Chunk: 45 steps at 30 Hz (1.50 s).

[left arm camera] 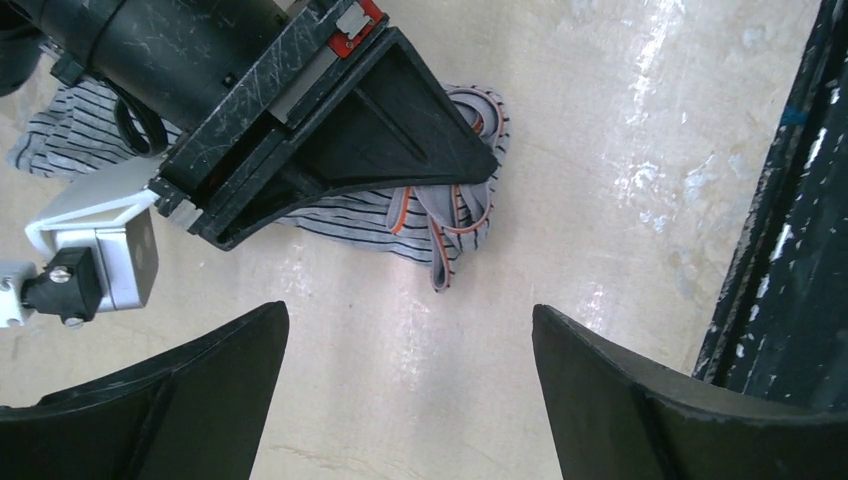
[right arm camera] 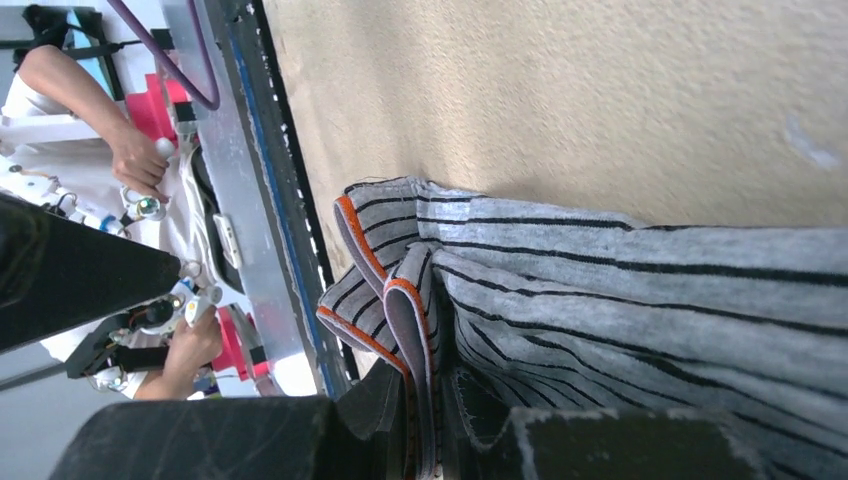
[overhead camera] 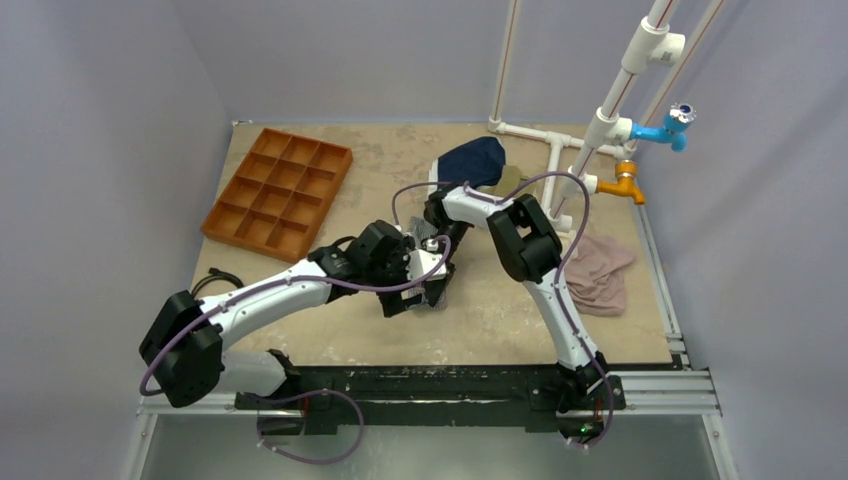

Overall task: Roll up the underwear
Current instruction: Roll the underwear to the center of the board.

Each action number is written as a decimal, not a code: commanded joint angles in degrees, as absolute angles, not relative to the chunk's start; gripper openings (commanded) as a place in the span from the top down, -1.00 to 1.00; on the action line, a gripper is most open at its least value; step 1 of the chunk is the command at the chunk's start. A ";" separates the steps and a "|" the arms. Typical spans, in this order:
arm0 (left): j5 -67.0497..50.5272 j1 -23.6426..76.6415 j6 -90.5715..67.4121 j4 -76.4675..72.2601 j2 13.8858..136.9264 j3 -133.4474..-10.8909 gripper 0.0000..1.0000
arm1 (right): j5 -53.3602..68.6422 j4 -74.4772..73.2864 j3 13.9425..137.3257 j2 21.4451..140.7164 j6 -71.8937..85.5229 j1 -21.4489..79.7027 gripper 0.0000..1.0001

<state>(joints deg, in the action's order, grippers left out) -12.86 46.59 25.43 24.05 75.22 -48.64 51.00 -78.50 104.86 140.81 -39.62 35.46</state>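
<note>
The underwear (right arm camera: 640,290) is grey-and-white striped cloth with an orange-edged waistband, lying on the beige table mid-centre (overhead camera: 437,291). My right gripper (right arm camera: 425,405) is shut on a folded piece of that waistband, which stands up between its fingers. In the left wrist view the right gripper's black body (left arm camera: 330,120) lies over the underwear (left arm camera: 350,215), whose waistband loops (left arm camera: 465,210) stick out beside it. My left gripper (left arm camera: 410,345) is open over bare table just short of the cloth, with nothing between its fingers. From above, both grippers meet at the garment, with the left gripper (overhead camera: 405,298) beside the right gripper (overhead camera: 438,275).
An orange divided tray (overhead camera: 278,192) sits at the back left. A navy garment (overhead camera: 472,162) lies at the back centre and a dusty pink garment (overhead camera: 598,270) at the right. White pipes with a blue tap (overhead camera: 668,130) and an orange tap (overhead camera: 622,185) stand at the back right. The black front rail (left arm camera: 780,200) is close by.
</note>
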 commanded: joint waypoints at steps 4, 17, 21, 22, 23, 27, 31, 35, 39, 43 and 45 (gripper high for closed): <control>-17.46 46.91 21.47 21.14 77.76 -51.03 -0.82 | 38.68 -68.68 101.70 139.90 -40.47 32.47 0.88; -17.92 47.57 19.70 17.40 81.37 -50.72 -0.79 | 41.22 -68.86 101.78 139.83 -40.90 32.23 0.85; -18.35 47.57 19.78 15.52 82.46 -50.03 -0.78 | 41.79 -69.07 101.66 140.00 -41.35 32.30 0.85; -18.25 47.63 19.79 15.13 82.97 -50.13 -0.78 | 41.97 -69.20 101.61 140.07 -41.58 32.34 0.84; -18.07 47.66 19.74 14.65 83.50 -50.22 -0.78 | 42.07 -69.27 101.53 140.09 -41.64 32.27 0.83; -16.75 47.64 19.04 12.06 86.21 -50.73 -0.78 | 42.40 -69.77 101.33 139.98 -42.19 32.32 0.83; -15.95 47.79 18.69 10.82 87.89 -51.04 -0.78 | 42.56 -69.86 101.07 139.84 -42.49 32.28 0.83; -15.92 48.05 18.85 10.23 89.20 -50.87 -0.77 | 42.56 -70.00 101.13 140.23 -42.60 32.22 0.83; -16.45 48.29 18.81 10.11 90.38 -51.11 -0.64 | 42.79 -70.39 101.35 140.66 -42.79 32.25 0.82; -18.08 48.58 18.98 11.15 91.52 -52.07 -0.30 | 42.89 -70.38 101.54 140.76 -42.72 32.32 0.82; -18.42 48.71 19.07 11.78 92.11 -52.41 -0.20 | 42.87 -70.40 101.60 140.83 -42.71 32.26 0.81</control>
<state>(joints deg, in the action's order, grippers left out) -16.23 48.18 18.98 12.82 91.39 -49.54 50.52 -77.71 102.06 139.33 -39.22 32.60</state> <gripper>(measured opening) 0.646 0.107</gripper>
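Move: The underwear's near, folded end, which my right fingers already pinch, lies about 7 cm to the right of my open left hand, level with it fore and aft and some 8 cm lower. Its far end lies roughly 14 cm ahead and 4 cm right of my left hand. The navy cloth is about 28 cm ahead and 13 cm right of that hand. From my right hand, the near end is right between the fingertips. I bring my left hand down about 6 cm and some 4 cm to the right, towards the folded end of the underwear, fingers wide at first and starting to close near the bottom, with a slight tilt of the wrist. My right hand keeps its pinch, drags that end a further 1.5 cm to the right and a touch forward, then holds still. ##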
